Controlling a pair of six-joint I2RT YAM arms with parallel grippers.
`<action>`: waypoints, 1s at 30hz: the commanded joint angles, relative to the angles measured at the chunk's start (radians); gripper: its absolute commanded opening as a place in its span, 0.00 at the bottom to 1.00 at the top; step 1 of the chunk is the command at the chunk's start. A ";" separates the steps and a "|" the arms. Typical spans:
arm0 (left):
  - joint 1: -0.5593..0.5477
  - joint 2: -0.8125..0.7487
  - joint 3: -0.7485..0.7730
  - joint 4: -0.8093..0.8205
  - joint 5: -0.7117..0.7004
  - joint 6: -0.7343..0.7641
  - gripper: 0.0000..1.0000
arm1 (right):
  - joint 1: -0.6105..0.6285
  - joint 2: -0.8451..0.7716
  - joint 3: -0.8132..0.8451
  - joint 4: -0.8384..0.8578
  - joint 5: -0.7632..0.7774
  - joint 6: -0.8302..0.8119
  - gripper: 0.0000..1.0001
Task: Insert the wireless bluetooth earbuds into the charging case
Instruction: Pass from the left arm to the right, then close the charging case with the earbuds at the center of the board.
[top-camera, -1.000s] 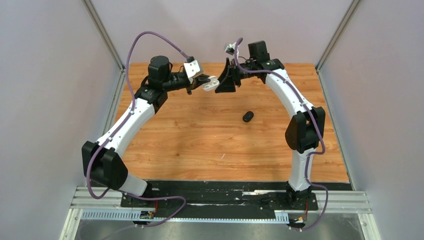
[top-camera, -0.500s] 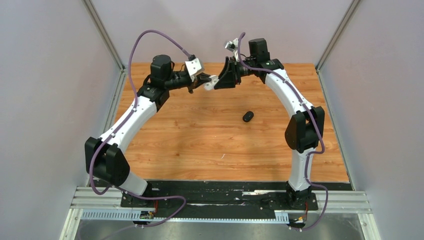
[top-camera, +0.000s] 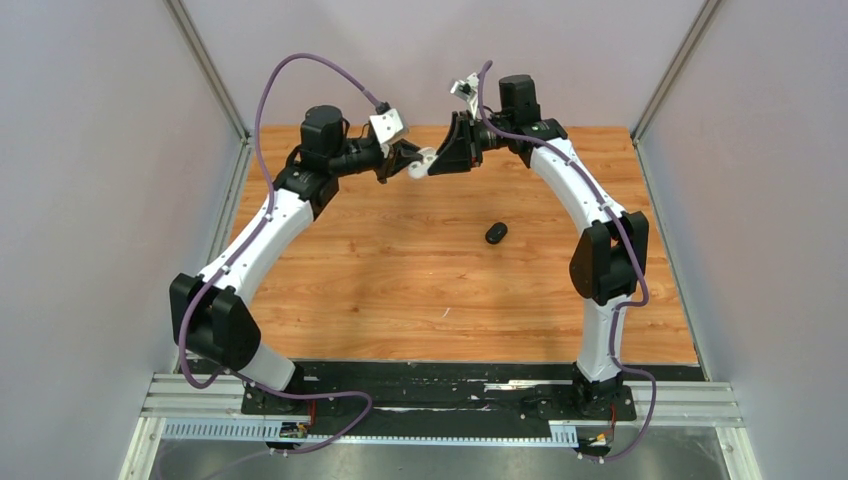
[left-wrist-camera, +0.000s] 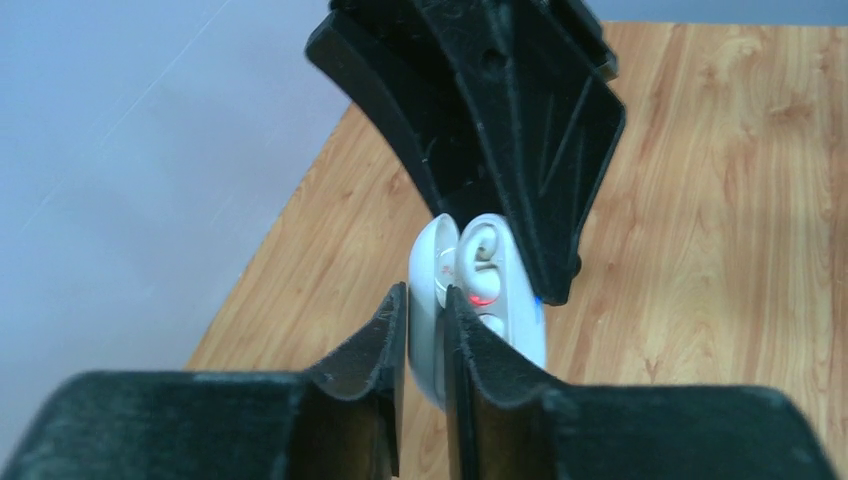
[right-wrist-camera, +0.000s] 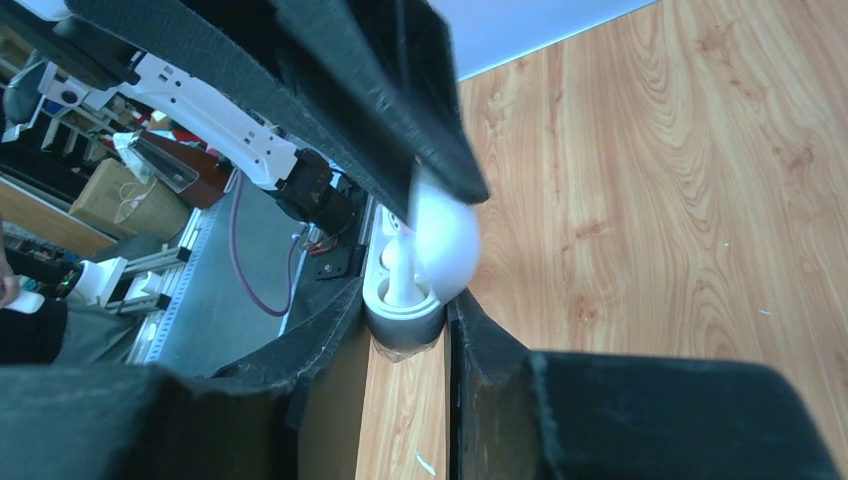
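A white charging case (top-camera: 426, 160) hangs in the air over the back of the table, held between both grippers. Its lid stands open. My left gripper (left-wrist-camera: 425, 305) is shut on the thin lid (left-wrist-camera: 428, 270). A white earbud (left-wrist-camera: 480, 250) sits in the base beside a small red light. My right gripper (right-wrist-camera: 405, 322) is shut on the rounded base of the case (right-wrist-camera: 405, 335), one finger on each side. The earbud's stem (right-wrist-camera: 398, 278) shows in its socket there. From above, the left gripper (top-camera: 412, 165) and the right gripper (top-camera: 438, 160) nearly touch.
A black oval case (top-camera: 496, 233) lies closed on the wooden table (top-camera: 400, 290), right of the middle, below the right arm. Grey walls stand along the table's left, right and back edges. A purple cable loops above each arm.
The right gripper has moved onto the case and narrowed its jaws around the base. The left gripper has stayed at about the same height with the case. The black case has not moved.
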 joint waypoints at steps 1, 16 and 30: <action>-0.005 -0.014 0.084 0.006 -0.042 -0.031 0.31 | 0.001 0.007 -0.004 0.056 -0.038 0.029 0.00; 0.071 -0.002 0.124 -0.099 0.166 -0.286 0.82 | 0.001 0.026 0.022 0.093 -0.020 0.054 0.00; 0.078 0.083 0.111 -0.233 0.328 -0.109 0.84 | 0.002 0.035 0.019 0.155 -0.015 0.116 0.00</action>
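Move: The open white charging case is already shared between the two grippers: its middle is about 1 cm back and 1 cm to the right of the left hand, whose fingers are at the lid, and some 2 cm to the left of the right hand, level with it front to back. The black case lies on the table roughly 15 cm to the right of the right hand, about 5 cm back and 30 cm below. The left hand spreads its barely parted fingers wide and lets go of the white case's lid, first rising about 4 cm with a little forward drift, then turning back to sink more than 5 cm and draw some 3 cm towards its base, the wrist rolling about 20 degrees so that the open fingers straddle the case. The right hand keeps its pinch on the case body throughout, its opening unchanged, and only eases about 1 cm forward and slightly down. ##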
